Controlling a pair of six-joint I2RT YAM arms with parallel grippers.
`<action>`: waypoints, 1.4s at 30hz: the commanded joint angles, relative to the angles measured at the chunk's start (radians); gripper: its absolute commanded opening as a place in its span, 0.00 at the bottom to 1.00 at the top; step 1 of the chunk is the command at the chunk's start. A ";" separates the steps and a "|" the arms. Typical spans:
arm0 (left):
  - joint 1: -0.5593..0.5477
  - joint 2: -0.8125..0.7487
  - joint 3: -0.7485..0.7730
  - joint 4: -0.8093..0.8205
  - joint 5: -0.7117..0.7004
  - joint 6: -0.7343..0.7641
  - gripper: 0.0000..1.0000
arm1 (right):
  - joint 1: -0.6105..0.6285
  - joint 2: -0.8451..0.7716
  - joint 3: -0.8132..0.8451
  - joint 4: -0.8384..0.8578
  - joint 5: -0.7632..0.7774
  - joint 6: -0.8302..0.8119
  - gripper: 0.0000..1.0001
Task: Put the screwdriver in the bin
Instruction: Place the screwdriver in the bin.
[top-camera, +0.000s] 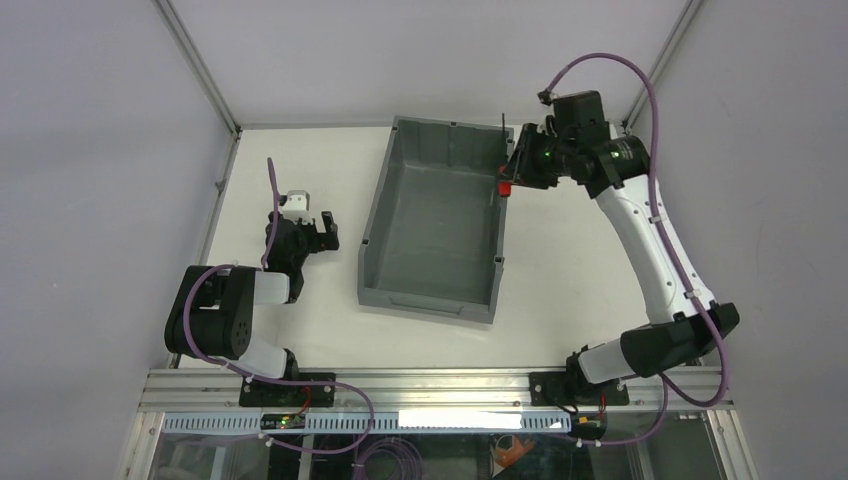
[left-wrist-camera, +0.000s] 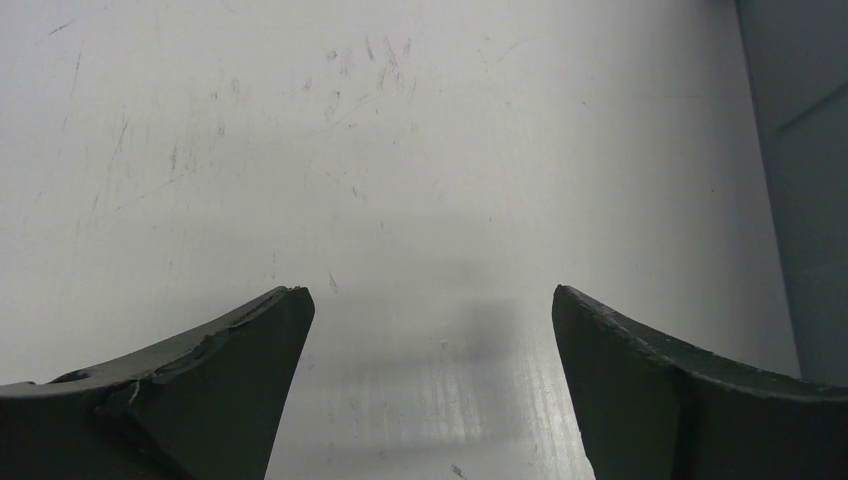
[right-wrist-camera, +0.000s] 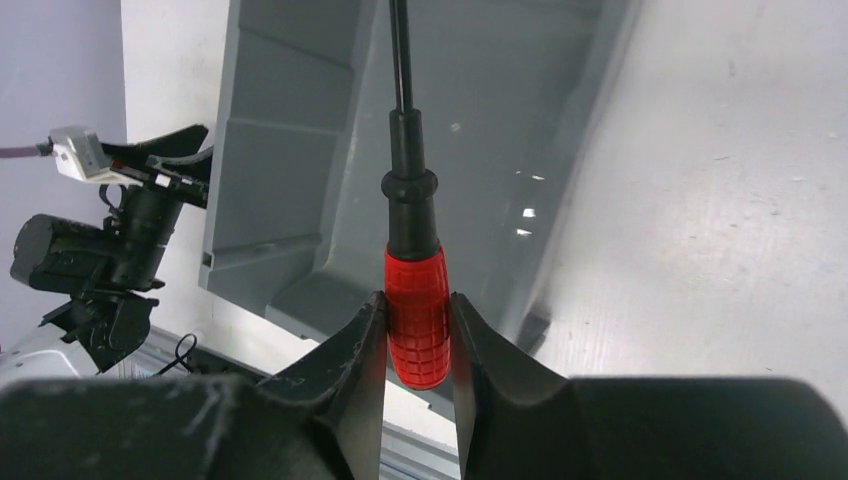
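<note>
The screwdriver (right-wrist-camera: 417, 310), red handle and thin black shaft, is pinched between the fingers of my right gripper (right-wrist-camera: 417, 300), which is shut on the handle. From above, the screwdriver (top-camera: 505, 186) hangs at the bin's right wall near its far corner, shaft pointing away, held by the right gripper (top-camera: 510, 180). The grey bin (top-camera: 385, 215) stands in the middle of the table, nothing visible inside it. The bin (right-wrist-camera: 300, 150) fills the background of the right wrist view. My left gripper (top-camera: 322, 228) rests low on the table left of the bin, open, with bare tabletop between its fingers (left-wrist-camera: 240, 350).
White table (top-camera: 580, 260) with walls and metal frame rails at the back and sides. An aluminium rail (top-camera: 430, 385) runs along the near edge by the arm bases. The left arm (right-wrist-camera: 100, 250) shows beyond the bin in the right wrist view.
</note>
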 joint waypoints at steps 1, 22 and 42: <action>0.006 -0.007 0.017 0.059 0.018 0.023 0.99 | 0.102 0.071 0.078 0.011 0.088 0.086 0.18; 0.005 -0.005 0.017 0.059 0.018 0.023 0.99 | 0.387 0.463 0.186 0.039 0.398 0.229 0.17; 0.005 -0.006 0.017 0.059 0.017 0.023 0.99 | 0.410 0.724 0.192 0.093 0.470 0.288 0.17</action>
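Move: The right hand, with the screwdriver already pinched by its red handle and the shaft pointing forward, hangs high over the bin's right wall, whose rim is roughly 19 cm straight below. The middle of the bin, where the screwdriver is being taken, lies about 14 cm to the left, 5 cm ahead and some 25 cm below. From the idle left hand, the bin's middle is about 32 cm to the right, level ahead and 2 cm above. The right hand swings quickly left off the bin's right wall towards the middle, about 13 cm in all, sinking only a little at first and then dropping ever more steeply down into the bin, some 22 cm, with a small drift forward. As it descends, the wrist tips about 30 degrees so that the fingers end up pointing nearly straight down, and they keep their pinch on the red handle without opening. ##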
